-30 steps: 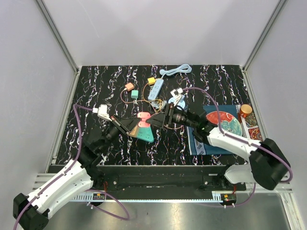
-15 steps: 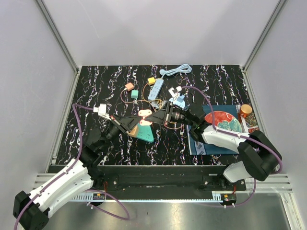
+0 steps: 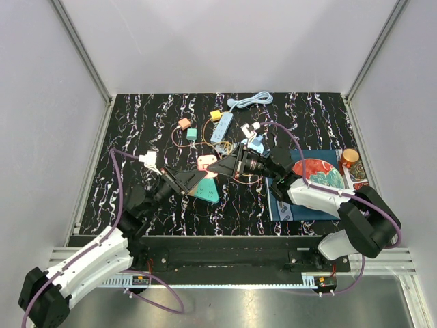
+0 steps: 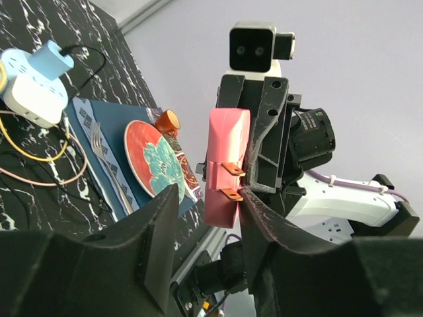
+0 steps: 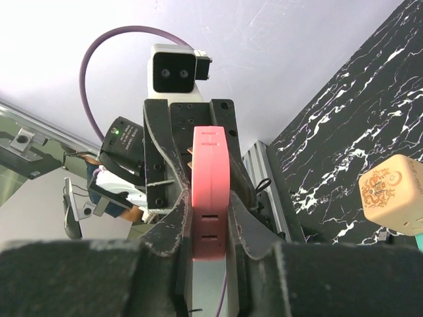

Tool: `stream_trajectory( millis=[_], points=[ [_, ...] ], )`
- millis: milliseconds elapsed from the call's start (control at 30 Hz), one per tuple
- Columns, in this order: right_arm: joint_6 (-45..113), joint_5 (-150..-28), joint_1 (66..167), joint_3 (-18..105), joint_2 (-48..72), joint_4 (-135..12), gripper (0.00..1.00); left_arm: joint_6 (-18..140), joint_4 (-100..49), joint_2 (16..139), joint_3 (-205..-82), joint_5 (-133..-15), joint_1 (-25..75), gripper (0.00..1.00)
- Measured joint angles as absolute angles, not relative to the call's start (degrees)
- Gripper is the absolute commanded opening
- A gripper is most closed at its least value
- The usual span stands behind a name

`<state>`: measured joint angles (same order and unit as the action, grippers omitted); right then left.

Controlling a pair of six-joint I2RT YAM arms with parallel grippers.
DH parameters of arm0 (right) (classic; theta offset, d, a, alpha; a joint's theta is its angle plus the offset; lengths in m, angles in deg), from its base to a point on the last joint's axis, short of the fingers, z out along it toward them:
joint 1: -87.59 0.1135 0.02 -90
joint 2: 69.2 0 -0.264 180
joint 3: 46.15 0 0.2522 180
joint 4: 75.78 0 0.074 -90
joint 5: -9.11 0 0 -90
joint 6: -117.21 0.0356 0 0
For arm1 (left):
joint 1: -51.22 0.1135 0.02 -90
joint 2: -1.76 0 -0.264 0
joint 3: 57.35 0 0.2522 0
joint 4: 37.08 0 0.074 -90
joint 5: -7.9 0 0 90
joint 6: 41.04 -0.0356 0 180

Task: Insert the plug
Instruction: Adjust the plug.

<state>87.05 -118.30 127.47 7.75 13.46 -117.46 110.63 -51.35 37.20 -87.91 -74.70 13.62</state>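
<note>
A pink plug (image 3: 207,163) with two copper prongs (image 4: 231,170) hangs in the air over the middle of the table. My right gripper (image 5: 210,212) is shut on it, one finger pressed on each flat side (image 5: 210,191). My left gripper (image 4: 208,195) faces it from the left with its jaws open. A clear gap shows on one side, and the other jaw stands close by the lower prong. In the top view the left gripper (image 3: 196,179) sits just left of the right gripper (image 3: 217,168). A teal socket block (image 3: 206,192) lies on the table under them.
A light blue power strip (image 3: 222,126), small yellow (image 3: 215,115), orange (image 3: 184,123) and green (image 3: 192,134) plugs and loose cables lie behind. A white and blue adapter (image 3: 254,144), a red plate (image 3: 319,174) on a blue mat and an orange cup (image 3: 350,157) are at the right.
My right gripper has moved in and shut on the pink plug. The left jaws, which held the plug before, have opened off it.
</note>
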Motion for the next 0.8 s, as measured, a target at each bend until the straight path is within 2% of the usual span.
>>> stream_trajectory(
  millis=[167,267,367,400,533,800],
  points=[
    [87.09,-118.32,127.27,7.6,13.46,-117.43,0.0,112.13,-55.18,39.08,-86.99,-72.16,13.64,0.2],
    [87.51,-118.5,127.16,7.6,13.43,-117.89,0.0,112.0,-56.75,39.56,-86.99,-71.07,13.75,0.14],
    [87.77,-118.69,127.01,7.6,13.39,-118.33,0.13,111.98,-57.74,39.85,-86.99,-70.46,13.84,0.01],
    [87.73,-118.74,127.01,7.6,13.32,-118.27,0.25,111.98,-57.76,39.87,-86.99,-70.33,13.84,0.0],
    [86.46,-119.11,126.9,8.1,12.69,-115.62,0.43,111.96,-57.91,40.42,-86.99,-69.8,13.95,0.0],
    [82.55,-119.98,126.9,12.89,12.52,-107.71,0.45,111.72,-59.09,42.34,-86.99,-67.14,13.82,0.0]
  ],
)
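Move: The red plug is already gripped in the right fingertips, its middle roughly 2 cm to the left of that hand. From the left hand it lies about 3 cm to the right, 1 cm ahead and about level, with its near end between the half-open fingers. Some 20 cm below, the green block sits about 4 cm ahead of the left hand and 1 cm to its right; the peach cube is about 3 cm ahead and 5 cm to its left. The left hand eases about 2 cm to the right and slightly back, turning some 5 degrees clockwise, and its half-open fingers close to pinch the near end of the red plug while the right hand keeps its hold almost still. Once the left grip is set, the right fingers open to about half and that hand starts to drift up and forward by about 1 cm, still around the plug. ##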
